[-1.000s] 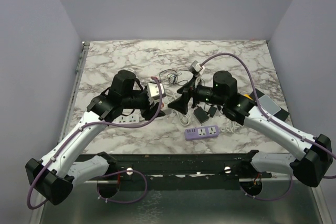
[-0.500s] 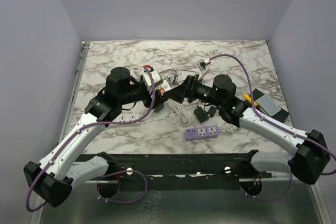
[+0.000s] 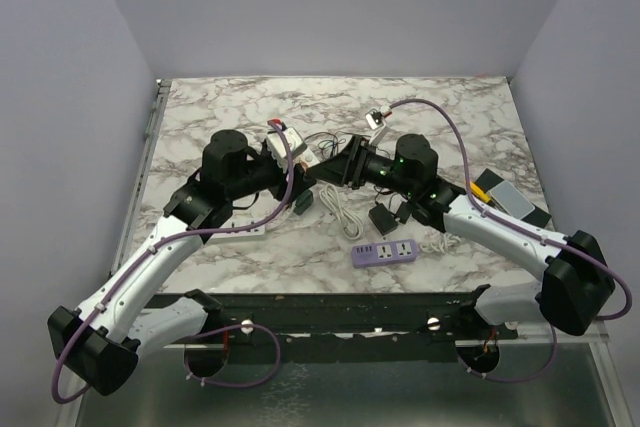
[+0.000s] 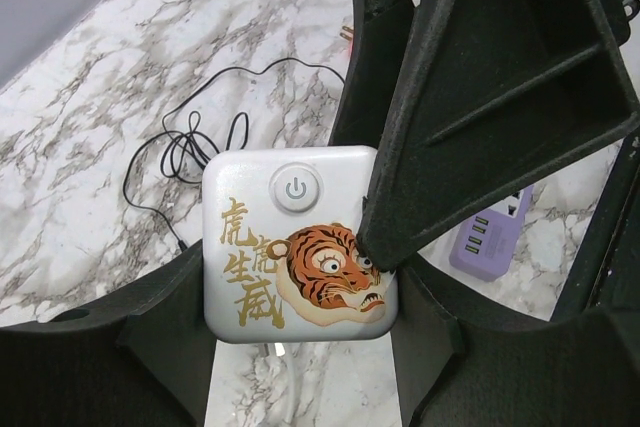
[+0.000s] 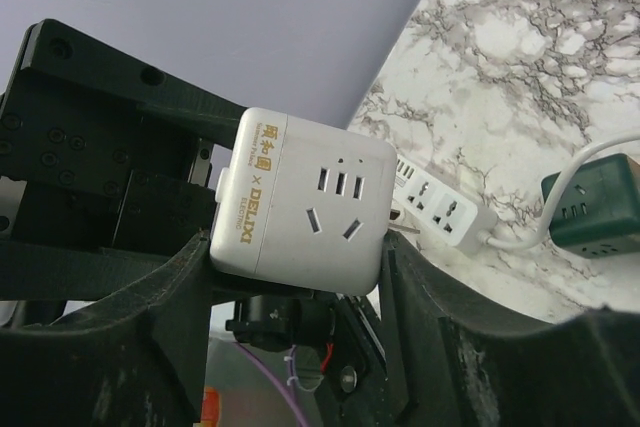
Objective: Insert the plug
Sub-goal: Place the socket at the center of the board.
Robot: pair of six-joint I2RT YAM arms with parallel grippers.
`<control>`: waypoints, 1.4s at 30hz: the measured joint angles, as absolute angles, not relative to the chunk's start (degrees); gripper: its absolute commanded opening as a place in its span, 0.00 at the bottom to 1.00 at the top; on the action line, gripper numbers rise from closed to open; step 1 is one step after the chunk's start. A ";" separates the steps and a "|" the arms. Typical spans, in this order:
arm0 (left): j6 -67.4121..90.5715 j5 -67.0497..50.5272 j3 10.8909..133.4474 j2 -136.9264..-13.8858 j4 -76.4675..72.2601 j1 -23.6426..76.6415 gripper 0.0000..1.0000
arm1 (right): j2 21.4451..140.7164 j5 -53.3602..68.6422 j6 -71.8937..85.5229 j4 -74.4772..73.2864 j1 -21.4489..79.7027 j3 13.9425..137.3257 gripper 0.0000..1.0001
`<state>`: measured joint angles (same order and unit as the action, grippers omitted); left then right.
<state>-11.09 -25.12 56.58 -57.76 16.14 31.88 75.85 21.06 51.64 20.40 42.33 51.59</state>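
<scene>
My left gripper [image 3: 287, 150] is shut on a white cube socket [image 3: 283, 139] and holds it above the table. In the left wrist view the cube [image 4: 290, 237] shows a power button and a tiger picture between my left gripper's [image 4: 300, 275] fingers. A white cord [image 4: 287, 387] lies on the table below it. My right gripper [image 3: 325, 163] has closed on the cube. In the right wrist view the cube's socket face [image 5: 310, 197] sits between my right gripper's [image 5: 300, 247] closed fingers. The cube is itself a plug.
On the marble table lie a purple power strip [image 3: 385, 251], a white power strip [image 5: 440, 209], a green socket block [image 3: 303, 204], a coiled white cable [image 3: 340, 212], black adapters [image 3: 385, 217], a thin black wire [image 3: 320, 139] and a grey box [image 3: 508, 197] at the right.
Both grippers rose and moved toward the back. The right gripper closed the gap to the cube, so its fingers now grip it. The left gripper kept hold of the cube.
</scene>
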 measured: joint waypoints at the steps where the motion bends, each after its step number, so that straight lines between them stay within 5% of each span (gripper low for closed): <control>1: -10.92 -25.12 56.25 -57.74 15.88 31.90 0.20 | 75.85 21.10 51.55 19.99 42.30 51.70 0.01; 5: -10.37 -25.21 55.37 -57.47 15.25 31.97 0.91 | 75.72 21.58 50.72 17.91 41.95 52.21 0.01; 6: -10.39 -25.30 55.16 -57.28 15.16 32.01 0.98 | 75.61 21.91 50.46 17.47 41.58 52.25 0.01; 25: -31.35 -31.00 49.12 -48.84 26.04 33.04 0.99 | 82.50 27.83 24.84 -23.70 35.38 68.51 0.01; 42: -35.40 -21.21 40.12 -46.61 24.53 32.58 0.99 | 101.47 17.04 23.59 -53.74 48.14 83.24 0.01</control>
<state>-35.40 -21.21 40.12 -46.61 24.53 32.58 101.47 17.04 23.59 -53.74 48.14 83.24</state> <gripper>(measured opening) 0.989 0.598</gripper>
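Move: The white cube socket sits between both hands' fingertips, right at each hand point. The open spot it is headed for lies about 25 cm below, some 7 cm back and 5 cm right of both hands. From the right hand, the purple power strip is 16 cm right and 3 cm back; the green socket 7 cm ahead, 3 cm left; the white cable bundle 8 cm ahead, 6 cm right, all roughly 25 cm down. The left fingers let go of the white socket, opening wide and backing off a few centimetres before sinking about 10 cm, also leftwards. The right hand keeps its pinch and carries the socket down some 17 cm, then also back, towards the open spot left of the purple strip, its left-pointing fingers tipping down by roughly 60 degrees. ##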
